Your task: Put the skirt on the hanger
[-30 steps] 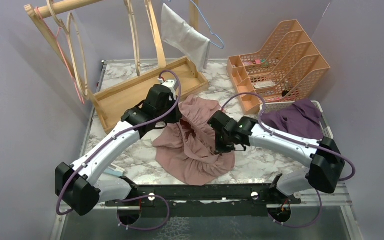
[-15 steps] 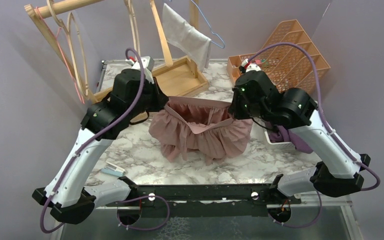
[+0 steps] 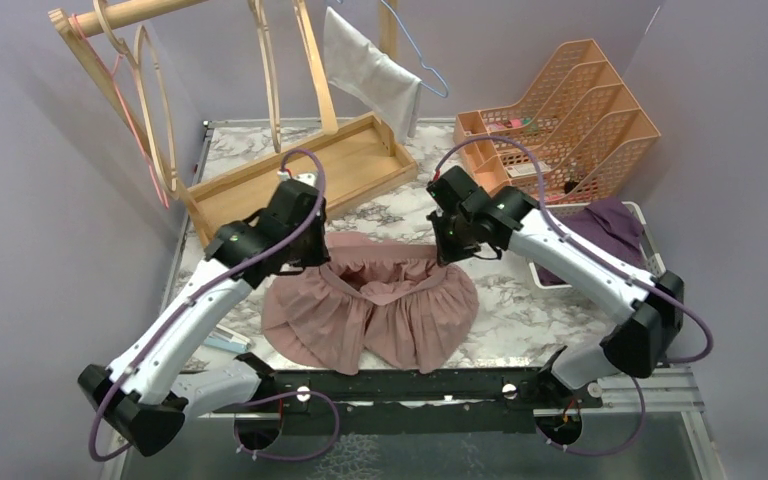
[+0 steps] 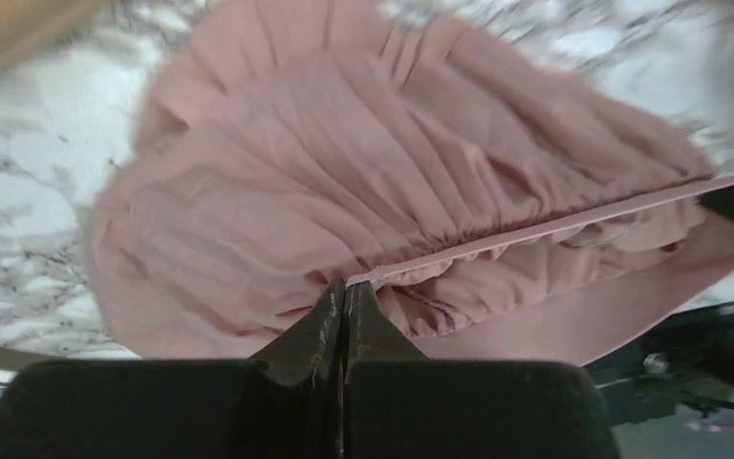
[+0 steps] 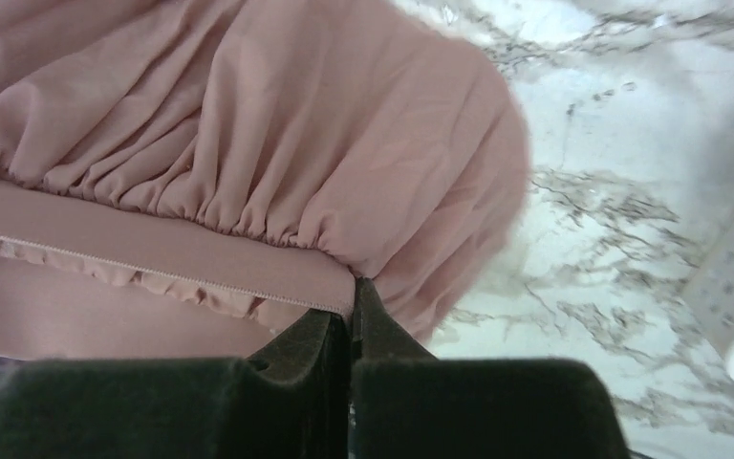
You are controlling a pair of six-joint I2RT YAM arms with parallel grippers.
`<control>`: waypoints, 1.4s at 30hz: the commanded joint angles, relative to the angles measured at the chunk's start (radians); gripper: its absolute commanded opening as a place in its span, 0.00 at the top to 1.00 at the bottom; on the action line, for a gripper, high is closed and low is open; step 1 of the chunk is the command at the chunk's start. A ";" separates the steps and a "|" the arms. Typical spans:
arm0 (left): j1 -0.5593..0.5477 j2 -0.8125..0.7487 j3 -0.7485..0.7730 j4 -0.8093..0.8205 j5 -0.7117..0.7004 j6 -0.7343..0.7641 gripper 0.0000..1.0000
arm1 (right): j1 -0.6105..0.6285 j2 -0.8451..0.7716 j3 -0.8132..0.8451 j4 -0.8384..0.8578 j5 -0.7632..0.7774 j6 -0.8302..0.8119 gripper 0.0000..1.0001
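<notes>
The pink pleated skirt (image 3: 370, 310) lies spread on the marble table, its waistband (image 3: 385, 250) stretched taut between my two grippers. My left gripper (image 3: 312, 256) is shut on the waistband's left end (image 4: 373, 275). My right gripper (image 3: 451, 250) is shut on the waistband's right end (image 5: 315, 287). In each wrist view the gripper (image 4: 344, 285) (image 5: 352, 287) shows both fingers pressed together on the fabric edge. Wooden hangers (image 3: 150, 110) hang on a rack at the back left. A blue wire hanger (image 3: 425, 62) at the back carries a white cloth (image 3: 370, 70).
A wooden tray (image 3: 260, 185) lies behind the left gripper. An orange mesh file organiser (image 3: 560, 120) stands at the back right. A purple garment (image 3: 600, 235) rests in a white basket (image 3: 652, 255) on the right. A small pale object (image 3: 225, 341) lies by the left arm's base.
Both grippers lifted the skirt off the table and pulled its waistband wide, then came down and nearer. The skirt now lies flatter and more spread out.
</notes>
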 commanded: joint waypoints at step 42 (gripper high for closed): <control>0.093 0.315 0.759 0.366 -0.777 0.777 0.21 | -0.075 -0.044 -0.152 0.431 -0.212 -0.029 0.44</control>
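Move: Both hands hold the skirt's waistband by its two sides; the table spot for the middle of the waistband lies about 11 cm right, 2 cm back and 22 cm below the left hand, and about 11 cm left, 2 cm back and 18 cm below the right. From the left hand, the nearest wooden hanger hangs some 22 cm ahead, 9 cm left and 28 cm up, and the wooden tray's middle 20 cm ahead, 5 cm left and 22 cm below. The white basket is 30 cm right of the right hand, 7 cm ahead, 16 cm below. Both hands quickly lower the pinched waistband about 12 cm towards the table and open to let go of it, the right hand then rising back to its starting height a little forward and left, half open over the skirt's far right side. The left hand climbs about 40 cm from its lowest point, drifting forward and left towards the hangers, its fingers spreading wide and tipping up some 50 degrees to point ahead. ##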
